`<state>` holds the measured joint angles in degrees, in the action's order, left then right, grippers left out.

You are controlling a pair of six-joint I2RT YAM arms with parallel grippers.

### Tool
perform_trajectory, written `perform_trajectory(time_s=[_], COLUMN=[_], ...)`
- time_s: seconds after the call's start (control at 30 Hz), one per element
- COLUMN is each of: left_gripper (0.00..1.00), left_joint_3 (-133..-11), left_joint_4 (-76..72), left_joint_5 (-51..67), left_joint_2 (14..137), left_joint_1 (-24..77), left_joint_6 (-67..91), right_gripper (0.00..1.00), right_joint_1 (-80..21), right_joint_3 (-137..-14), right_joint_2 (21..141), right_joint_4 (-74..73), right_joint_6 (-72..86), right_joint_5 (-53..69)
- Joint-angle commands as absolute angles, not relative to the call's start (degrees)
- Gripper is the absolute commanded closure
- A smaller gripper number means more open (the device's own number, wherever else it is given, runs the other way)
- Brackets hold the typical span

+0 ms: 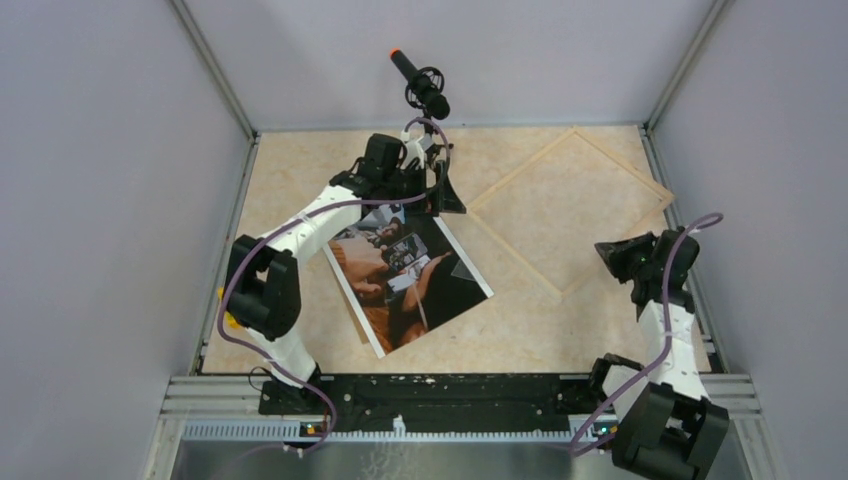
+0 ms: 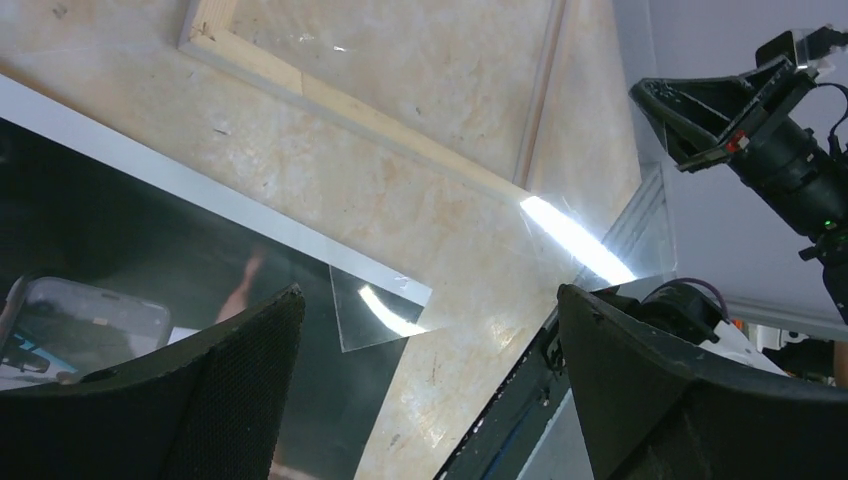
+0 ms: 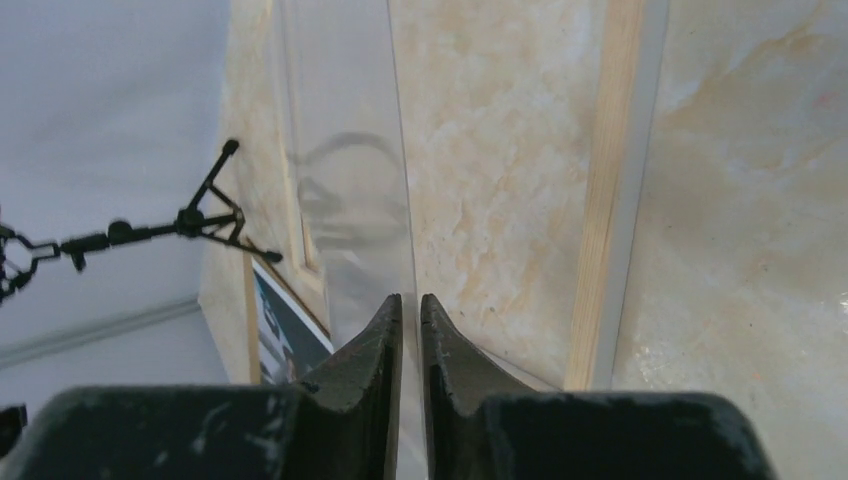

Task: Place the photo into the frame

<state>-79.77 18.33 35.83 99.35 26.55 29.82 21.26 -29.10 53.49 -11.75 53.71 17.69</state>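
The photo lies face up on the table, left of centre, and fills the left of the left wrist view as a dark print. The frame lies flat at the back right, turned like a diamond. My left gripper hovers open over the photo's far corner with nothing between its fingers. A clear sheet overlaps the photo's right corner. My right gripper is raised near the frame's right corner. Its jaws stand a sliver apart, and the clear sheet's edge runs into the gap.
A black microphone on a stand rises at the back centre. Grey walls close in the table on three sides. A metal rail runs along the near edge between the arm bases.
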Motion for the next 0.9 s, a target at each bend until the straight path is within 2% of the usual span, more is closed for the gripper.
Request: perform_trajectory(time_s=[0.0,0.17,0.47,0.6,0.87], left_gripper=[0.02,0.02,0.02,0.02,0.02], left_joint_3=[-79.4,-78.6,-78.1,-77.9,-77.5], left_joint_4=[16.9,16.0,15.9,15.9,15.5], left_joint_5=[34.7,34.4,33.3,33.4,33.6], left_joint_2=[95.4,94.3,93.9,94.4,94.9], left_joint_1=[26.2,26.4,26.3,26.3,26.4], left_joint_6=[28.0,28.2,27.6,27.8,27.9], right_gripper=[0.85,0.74,0.61,0.61,0.59], right_joint_1=[21.3,21.2,21.2,20.9,15.9], right_joint_3=[-23.2,-17.8,-18.8,-18.8,-20.6], right_joint_2=[49.8,51.8,64.3,70.4,82.4], right_joint_4=[-2.0,6.3,17.8,25.5,38.0], right_joint_6=[47.9,43.7,42.3,43.9,48.4], right_joint_5=[27.1,34.9,46.1,48.7,43.9])
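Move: The clear sheet's edge still runs between the right hand's barely parted fingertips. The wooden frame's middle lies about 16 cm ahead of that hand, 4 cm to its left and 11 cm below; the frame's near corner is some 6 cm left and 5 cm back, and the photo's middle about 41 cm to the left and 1 cm back. From the left hand the frame's middle is roughly 27 cm to the right, 6 cm ahead and 17 cm below. Open the right gripper to about two fifths so the clear sheet's edge is loose between the fingers, and carry the hand about 8 cm left and 5 cm down over the frame's near corner, easing back a little and then forward again. Turn the hand some 30 degrees counter-clockwise and tip the fingers up slightly on the way. ##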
